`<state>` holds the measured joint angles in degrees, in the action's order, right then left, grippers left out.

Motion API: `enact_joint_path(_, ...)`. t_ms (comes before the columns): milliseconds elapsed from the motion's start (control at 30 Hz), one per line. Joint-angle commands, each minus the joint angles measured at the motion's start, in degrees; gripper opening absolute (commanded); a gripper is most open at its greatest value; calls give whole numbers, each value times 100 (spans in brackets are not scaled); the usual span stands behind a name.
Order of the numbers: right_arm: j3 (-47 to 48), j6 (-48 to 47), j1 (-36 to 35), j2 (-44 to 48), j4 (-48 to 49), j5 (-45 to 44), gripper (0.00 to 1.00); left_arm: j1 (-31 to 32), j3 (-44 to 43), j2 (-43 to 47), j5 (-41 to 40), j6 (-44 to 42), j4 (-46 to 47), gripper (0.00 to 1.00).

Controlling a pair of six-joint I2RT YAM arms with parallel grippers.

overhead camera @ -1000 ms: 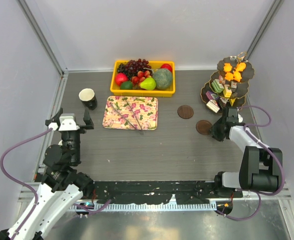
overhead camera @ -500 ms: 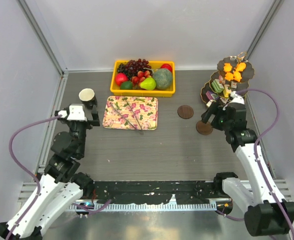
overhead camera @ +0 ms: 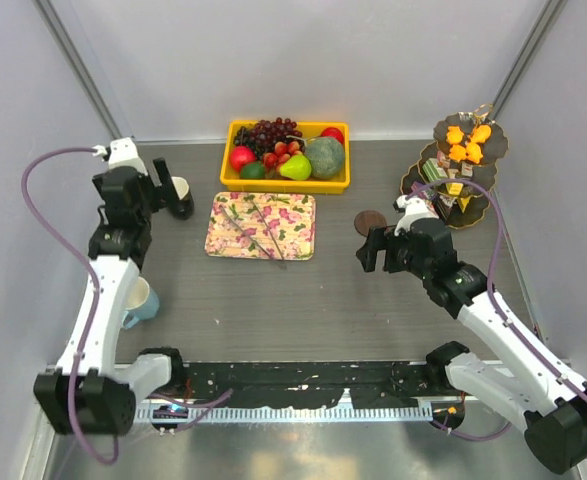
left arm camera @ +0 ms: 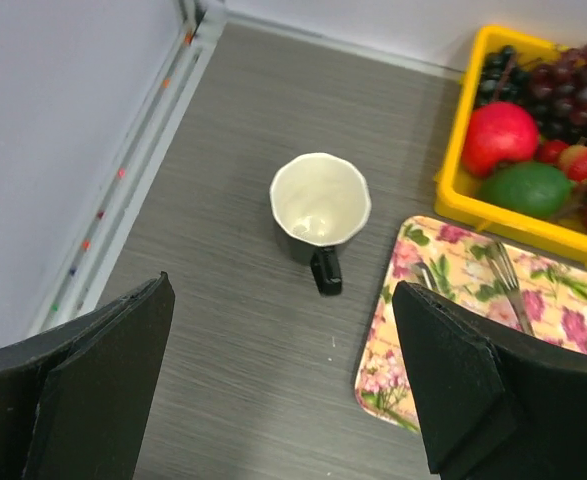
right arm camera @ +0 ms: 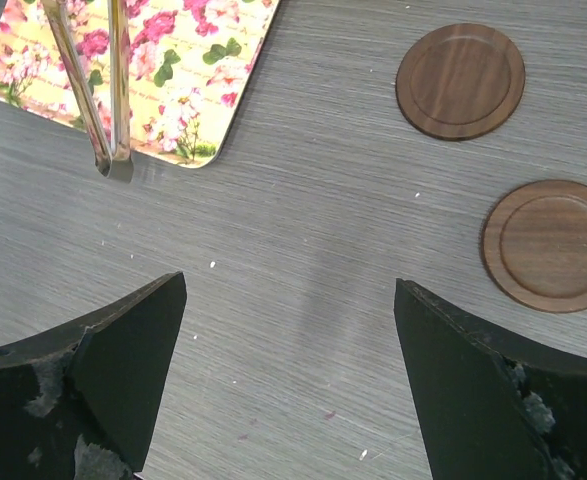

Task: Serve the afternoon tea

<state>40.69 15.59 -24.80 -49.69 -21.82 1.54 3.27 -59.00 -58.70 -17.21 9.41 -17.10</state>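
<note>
The black cup [overhead camera: 180, 196] [left arm camera: 320, 206] stands upright at the far left, white inside, its handle toward the near side. My left gripper [overhead camera: 133, 190] [left arm camera: 281, 325] hovers open just near of it, nothing between the fingers. A light-blue cup [overhead camera: 139, 300] sits by the left arm. The dark three-tier stand [overhead camera: 413, 186] at the far right carries orange pastries [overhead camera: 465, 140] on top and cake pieces [overhead camera: 441, 178] below. My right gripper [overhead camera: 388, 255] [right arm camera: 289, 300] hangs open over bare table, left of the stand.
A floral tray [overhead camera: 261, 226] [right arm camera: 163, 70] [left arm camera: 443, 320] holds metal cutlery [right arm camera: 93, 90]. Behind it is a yellow fruit bin [overhead camera: 285, 183] [left arm camera: 533, 225]. Two brown coasters [right arm camera: 460, 80] [right arm camera: 550, 245] lie right of the tray. Side walls stand close on both sides.
My right gripper has opened and swung left, away from the stand and the near coaster. The left arm has reached toward the far left up to the black cup, uncovering the light-blue cup.
</note>
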Motion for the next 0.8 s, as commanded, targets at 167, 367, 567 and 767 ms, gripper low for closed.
enact_joint_path(167,-158,-259,-139,302,565,-13,91,-1574,-1674,-2661,2211,1256,-707,78)
enact_joint_path(367,-166,-294,-139,197,565,-66,91,-1689,-2325,-3770,2670,1291,-742,71)
enact_joint_path(567,-193,-329,-148,249,504,-137,90,-1689,-2879,-4518,2785,1292,-1022,59)
enact_joint_path(767,-210,-355,-139,249,504,-330,90,-1689,-3090,-4870,2732,1221,-1154,48)
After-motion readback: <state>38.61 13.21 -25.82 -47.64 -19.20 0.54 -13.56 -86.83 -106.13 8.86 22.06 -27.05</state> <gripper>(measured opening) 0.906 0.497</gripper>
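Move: Ahead of the left hand stands the black mug with the white inside, about 14 cm farther out, 1 cm to its left and some 22 cm below. From that hand, the floral tray lies some 10 cm ahead and 18 cm to the right, the fruit basket about 24 cm ahead and 24 cm right, and the blue mug roughly 9 cm back and 9 cm left. From the right hand, the black mug is about 15 cm ahead, 45 cm left and 11 cm lower. Swooping down and forward to the black mug, the left hand sinks about 15 cm while reaching some 13 cm out and drifting left, slowing at the end. Its fingers tip down some 25 degrees, the hand rolls left side down, and the wide-open gripper closes to about half, with one finger over the mug's mouth and the other by its left wall. ##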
